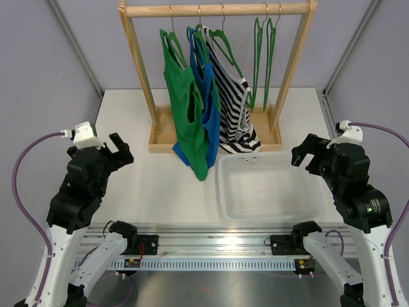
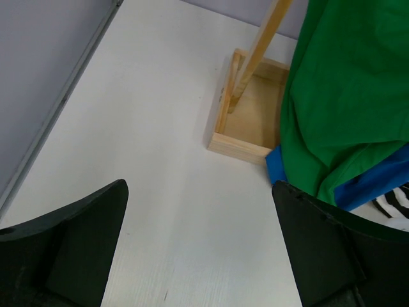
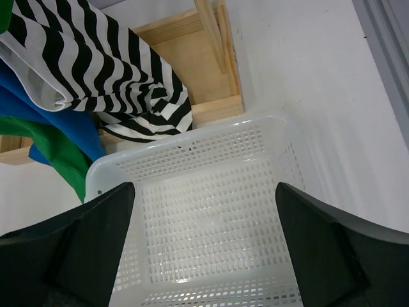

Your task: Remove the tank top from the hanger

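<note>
Three tank tops hang on green hangers from a wooden rack point(image 1: 217, 9): a green one point(image 1: 185, 109) at the left, a blue one point(image 1: 208, 121) in the middle, a black-and-white striped one point(image 1: 233, 105) at the right. My left gripper point(image 1: 118, 152) is open and empty, left of the rack base. In the left wrist view point(image 2: 199, 256) the green top point(image 2: 345, 96) hangs ahead to the right. My right gripper point(image 1: 305, 153) is open and empty over the right end of a white basket point(image 1: 268, 188). In the right wrist view point(image 3: 204, 256) the striped top point(image 3: 108, 70) lies beyond the basket point(image 3: 204, 211).
Two empty green hangers point(image 1: 263, 57) hang at the right end of the rail. The rack stands on a wooden tray base point(image 1: 163, 137), also seen in the left wrist view point(image 2: 246, 121). The white perforated basket sits in front of the rack. Grey walls close in both sides.
</note>
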You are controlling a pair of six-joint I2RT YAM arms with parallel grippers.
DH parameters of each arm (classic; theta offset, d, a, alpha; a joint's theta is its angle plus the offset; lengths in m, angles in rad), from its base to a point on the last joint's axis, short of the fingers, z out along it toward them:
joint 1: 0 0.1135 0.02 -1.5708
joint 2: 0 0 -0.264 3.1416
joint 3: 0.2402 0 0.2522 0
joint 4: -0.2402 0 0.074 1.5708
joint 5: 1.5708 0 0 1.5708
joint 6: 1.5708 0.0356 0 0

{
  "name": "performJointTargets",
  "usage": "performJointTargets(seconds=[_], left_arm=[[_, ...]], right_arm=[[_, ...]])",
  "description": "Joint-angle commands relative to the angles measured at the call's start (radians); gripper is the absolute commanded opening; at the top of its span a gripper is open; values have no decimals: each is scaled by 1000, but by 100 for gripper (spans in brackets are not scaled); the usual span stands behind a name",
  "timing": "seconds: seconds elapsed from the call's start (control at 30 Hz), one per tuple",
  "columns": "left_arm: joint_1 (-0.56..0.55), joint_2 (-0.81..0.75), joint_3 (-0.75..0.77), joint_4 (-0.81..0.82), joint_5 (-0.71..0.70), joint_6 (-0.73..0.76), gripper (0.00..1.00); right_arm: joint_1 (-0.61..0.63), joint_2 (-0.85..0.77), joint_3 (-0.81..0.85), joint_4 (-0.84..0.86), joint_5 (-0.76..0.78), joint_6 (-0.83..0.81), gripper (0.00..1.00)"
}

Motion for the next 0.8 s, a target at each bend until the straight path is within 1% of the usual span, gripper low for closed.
performJointTargets(seconds=[0.0, 0.03, 0.1, 0.13, 0.2, 0.3, 0.33, 0.37, 0.43, 0.6, 0.67, 0.77], left_arm=[[-3, 50, 118, 53, 104, -14, 99], [-3, 86, 170, 56, 157, -17, 99], [-3, 120, 222, 67, 229, -34, 99], [-3, 164, 280, 69, 251, -40, 99], [-3, 215, 345, 67, 315, -62, 99], [-3, 317, 477, 64, 365, -88, 99], [-3, 338, 507, 66, 368, -91, 99], [-3, 393, 582, 63, 371, -100, 99], [-9, 448, 651, 59, 374, -100, 99], [-20, 625, 880, 79, 334, -97, 99], [-29, 669, 920, 110, 331, -82, 99], [-40, 758, 1000, 171, 372, -65, 99]], right_arm=[[5, -10, -5, 53, -17, 25, 99], [5, -10, -12, 63, -34, 40, 99], [5, -13, -34, 79, -61, 51, 100], [5, -13, -41, 97, -92, 66, 99], [5, -10, -60, 108, -118, 79, 99], [5, -4, -80, 117, -157, 89, 100], [5, -1, -83, 123, -175, 95, 99], [6, -1, -87, 126, -183, 94, 100], [5, -3, -97, 132, -210, 95, 99], [6, 2, -101, 126, -264, 102, 100], [5, 6, -100, 119, -281, 100, 99], [5, 8, -97, 93, -302, 85, 99]])
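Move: The nearest green tank top hangs about 18 cm ahead of the left hand and 19 cm to its right, its middle some 6 cm higher. The rack's left post stands roughly 26 cm ahead and 5 cm right of that hand; the blue tank top is about 7 cm right of the green one and 2 cm farther out. From the right hand the green top is some 19 cm ahead, 35 cm left and 6 cm up; the white basket lies about 6 cm left, 3 cm ahead and 24 cm below. Heading for the upper part of the green tank top on its hanger, the empty left hand sweeps up about 20 cm while going forward and right some 11 or 12 cm each, levelling its fingers and turning clockwise towards the cloth, with a slight roll. The open right hand eases left about 5 cm above the basket, dipping a little and swinging some 10 degrees counter-clockwise. Both grippers stay wide open and touch nothing. ##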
